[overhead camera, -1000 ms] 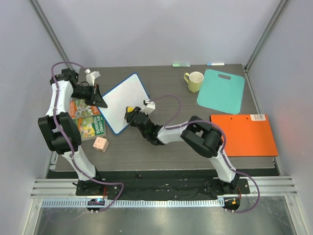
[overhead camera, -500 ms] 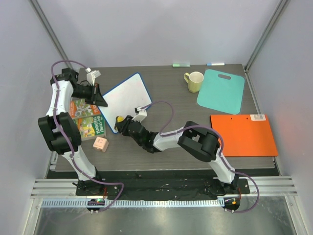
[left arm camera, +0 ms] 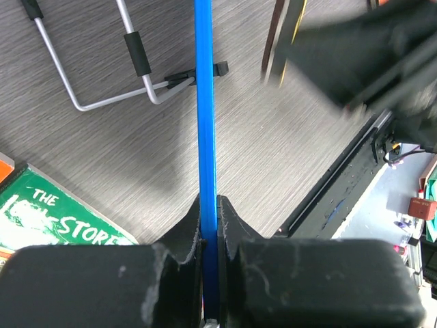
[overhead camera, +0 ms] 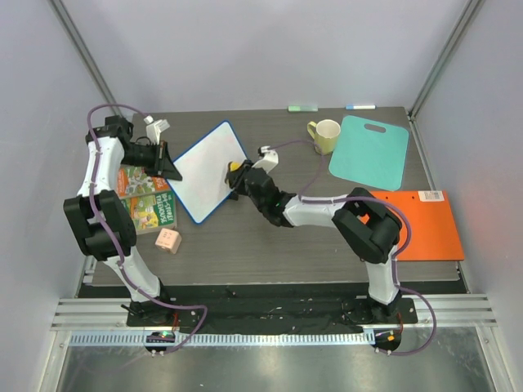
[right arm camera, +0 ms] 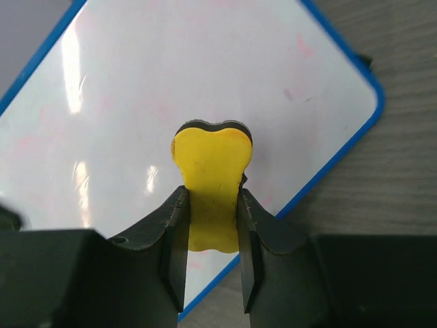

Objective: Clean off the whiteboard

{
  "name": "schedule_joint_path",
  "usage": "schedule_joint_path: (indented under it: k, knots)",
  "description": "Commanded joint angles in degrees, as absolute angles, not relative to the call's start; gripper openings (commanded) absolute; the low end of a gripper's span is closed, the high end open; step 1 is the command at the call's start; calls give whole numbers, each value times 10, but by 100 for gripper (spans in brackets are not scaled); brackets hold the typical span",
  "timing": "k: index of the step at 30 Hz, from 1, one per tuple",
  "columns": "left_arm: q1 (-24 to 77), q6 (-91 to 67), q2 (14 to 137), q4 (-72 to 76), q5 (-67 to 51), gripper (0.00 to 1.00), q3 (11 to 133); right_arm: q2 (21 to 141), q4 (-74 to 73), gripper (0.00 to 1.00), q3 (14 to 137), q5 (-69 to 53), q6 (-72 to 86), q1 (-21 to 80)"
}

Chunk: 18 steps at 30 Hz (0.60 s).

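Observation:
The whiteboard [overhead camera: 200, 171], white with a blue rim, stands tilted at the table's left middle. My left gripper [overhead camera: 169, 168] is shut on its left edge; the left wrist view shows the blue rim [left arm camera: 205, 102] pinched between the jaws of that gripper [left arm camera: 210, 219]. My right gripper [overhead camera: 237, 173] is shut on a yellow eraser [overhead camera: 235, 167] at the board's right side. In the right wrist view the eraser [right arm camera: 212, 160] presses on the white surface [right arm camera: 171, 75], held in the gripper [right arm camera: 212, 205]. Faint pink smudges remain on the board.
A yellow-green mug [overhead camera: 325, 135], a teal cutting board [overhead camera: 370, 152] and an orange folder [overhead camera: 407, 224] lie to the right. Books [overhead camera: 143, 200] and a pink cube [overhead camera: 167, 240] lie at the left. The board's wire stand [left arm camera: 102, 82] rests on the table.
My right gripper with the eraser swept down-left to the board's lower corner, then up and right to the board's right side. The left gripper kept hold of the board.

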<state>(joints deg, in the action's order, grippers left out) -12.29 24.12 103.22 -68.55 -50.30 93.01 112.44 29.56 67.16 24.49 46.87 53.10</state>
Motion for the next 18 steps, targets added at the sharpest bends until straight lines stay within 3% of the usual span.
schedule_joint_path:
  k: [1, 14, 18]
  knots:
    - [-126, 233, 1002, -698, -543, 0, 931, 1106, 275, 1, 716, 258, 419, 498]
    - [-127, 243, 993, -705, -538, 0, 922, 1181, 229, 1, 848, 207, 404, 459]
    - [-127, 243, 996, -707, -540, 0, 925, 1199, 231, 1, 835, 187, 408, 459]
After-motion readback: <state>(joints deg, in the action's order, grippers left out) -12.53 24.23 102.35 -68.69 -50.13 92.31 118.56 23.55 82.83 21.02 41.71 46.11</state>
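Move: The right hand, holding the yellow eraser at the whiteboard's near long edge, has the leftover pink marks near the board's far corner about 11 cm ahead, 3 cm to its left and roughly 4 cm higher. The board's right-hand corner is some 4 cm ahead and 3 cm to the right, the board's middle about 10 cm left, level with the hand. From the left hand, the marks lie about 10 cm ahead and 17 cm right. Forward and upward sweeps the right hand, about 8 cm out and 4 cm up, towards the pink marks by the board's far corner, bowing some 3 cm to the right first and then curving back left as it slows. Its fingers keep their grip on the eraser, whose contact with the board can't be made out; the left hand still pinches the board's left-hand corner and steadies it. ##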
